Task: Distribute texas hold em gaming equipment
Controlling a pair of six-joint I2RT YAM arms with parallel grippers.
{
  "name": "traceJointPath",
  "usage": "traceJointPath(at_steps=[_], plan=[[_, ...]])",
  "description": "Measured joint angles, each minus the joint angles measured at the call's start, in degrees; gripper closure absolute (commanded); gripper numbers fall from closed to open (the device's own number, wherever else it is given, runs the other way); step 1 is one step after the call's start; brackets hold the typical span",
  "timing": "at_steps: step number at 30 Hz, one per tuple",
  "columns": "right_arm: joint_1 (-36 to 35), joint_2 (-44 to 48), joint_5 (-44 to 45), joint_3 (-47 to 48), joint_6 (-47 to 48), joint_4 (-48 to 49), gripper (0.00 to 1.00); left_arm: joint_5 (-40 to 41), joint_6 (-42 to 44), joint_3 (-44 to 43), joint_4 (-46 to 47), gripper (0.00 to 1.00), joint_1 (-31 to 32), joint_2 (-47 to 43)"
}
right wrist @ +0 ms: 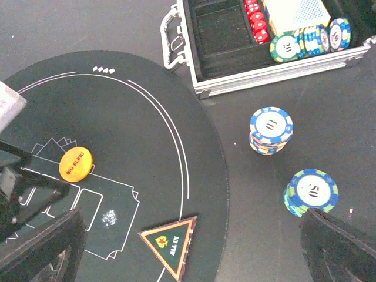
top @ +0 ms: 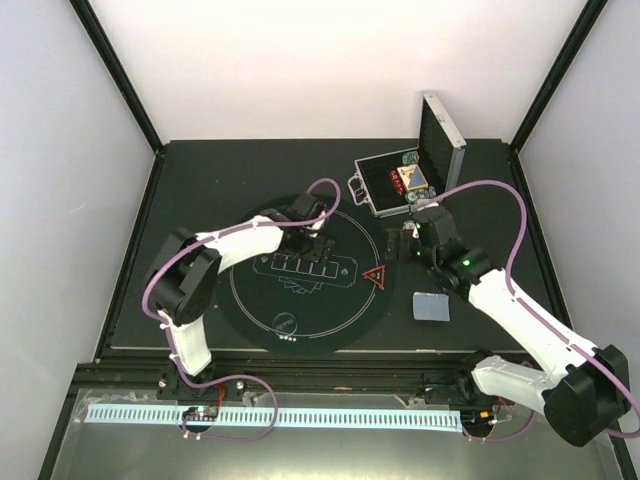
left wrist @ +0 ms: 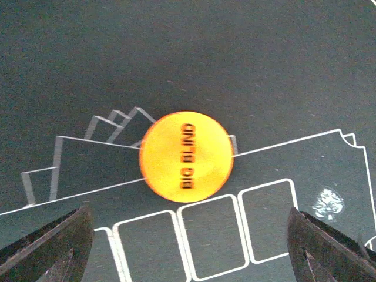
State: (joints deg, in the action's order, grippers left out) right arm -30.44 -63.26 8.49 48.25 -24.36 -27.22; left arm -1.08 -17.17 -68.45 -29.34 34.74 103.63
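Observation:
An orange disc (left wrist: 186,157) marked BIG BLIND lies flat on the round black mat (left wrist: 176,59), just above the printed card boxes. My left gripper (left wrist: 188,252) hovers over it, open, with both fingers clear of the disc (right wrist: 76,164). The red triangle marker (right wrist: 171,243) rests at the mat's right edge (top: 377,277). Two chip stacks stand on the table beside the mat, one marked 10 (right wrist: 271,129) and one marked 50 (right wrist: 311,192). Above them my right gripper (right wrist: 191,258) is open and holds nothing. A pile of grey-blue cards (top: 432,307) lies to the right of the mat.
The silver case (top: 372,190) stands open at the back right, its lid upright. In it are more chips (right wrist: 288,47), red pieces (right wrist: 255,20) and a deck (right wrist: 296,13). The left arm (top: 250,235) reaches across the mat (top: 250,320).

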Motion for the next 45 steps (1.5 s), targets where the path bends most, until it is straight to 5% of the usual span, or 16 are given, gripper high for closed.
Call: traceJointPath(at_steps=[9,31,45], plan=[[0.00,1.73,1.57,-0.59,0.09,-0.79,0.00,-0.13,-0.90,-2.82,-0.83,0.15,2.43,4.42],[0.00,0.31,1.46,-0.61,0.22,-0.61,0.00,6.73,-3.23,-8.50,-4.61,0.54,3.23,11.02],[0.00,-3.26,1.53,-0.57,0.33,0.13,0.00,8.09,-3.89,-21.14,-6.95,0.52,-2.58,19.28]])
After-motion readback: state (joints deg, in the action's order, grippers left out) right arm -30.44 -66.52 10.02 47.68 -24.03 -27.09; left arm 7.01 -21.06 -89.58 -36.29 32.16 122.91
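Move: The orange BIG BLIND button lies just under my open left hand, about 4 cm below, 2 cm to the right and 1 cm ahead. The ALL IN triangle is on the mat about 16 cm to that hand's right and 6 cm back. The stack of 10 chips stands some 25 cm right and 6 cm ahead. From my right hand, the button is about 17 cm left, 6 cm ahead and 16 cm below. I bring my left hand down about 3.5 cm onto the button, easing nearly 2 cm right, and close the wide-open fingers to about half until they pinch its rim. Then, staying low, I push forward some 7 cm with the button in my grip, towards the far arc of the mat, while the hand turns about 10 degrees counter-clockwise. ##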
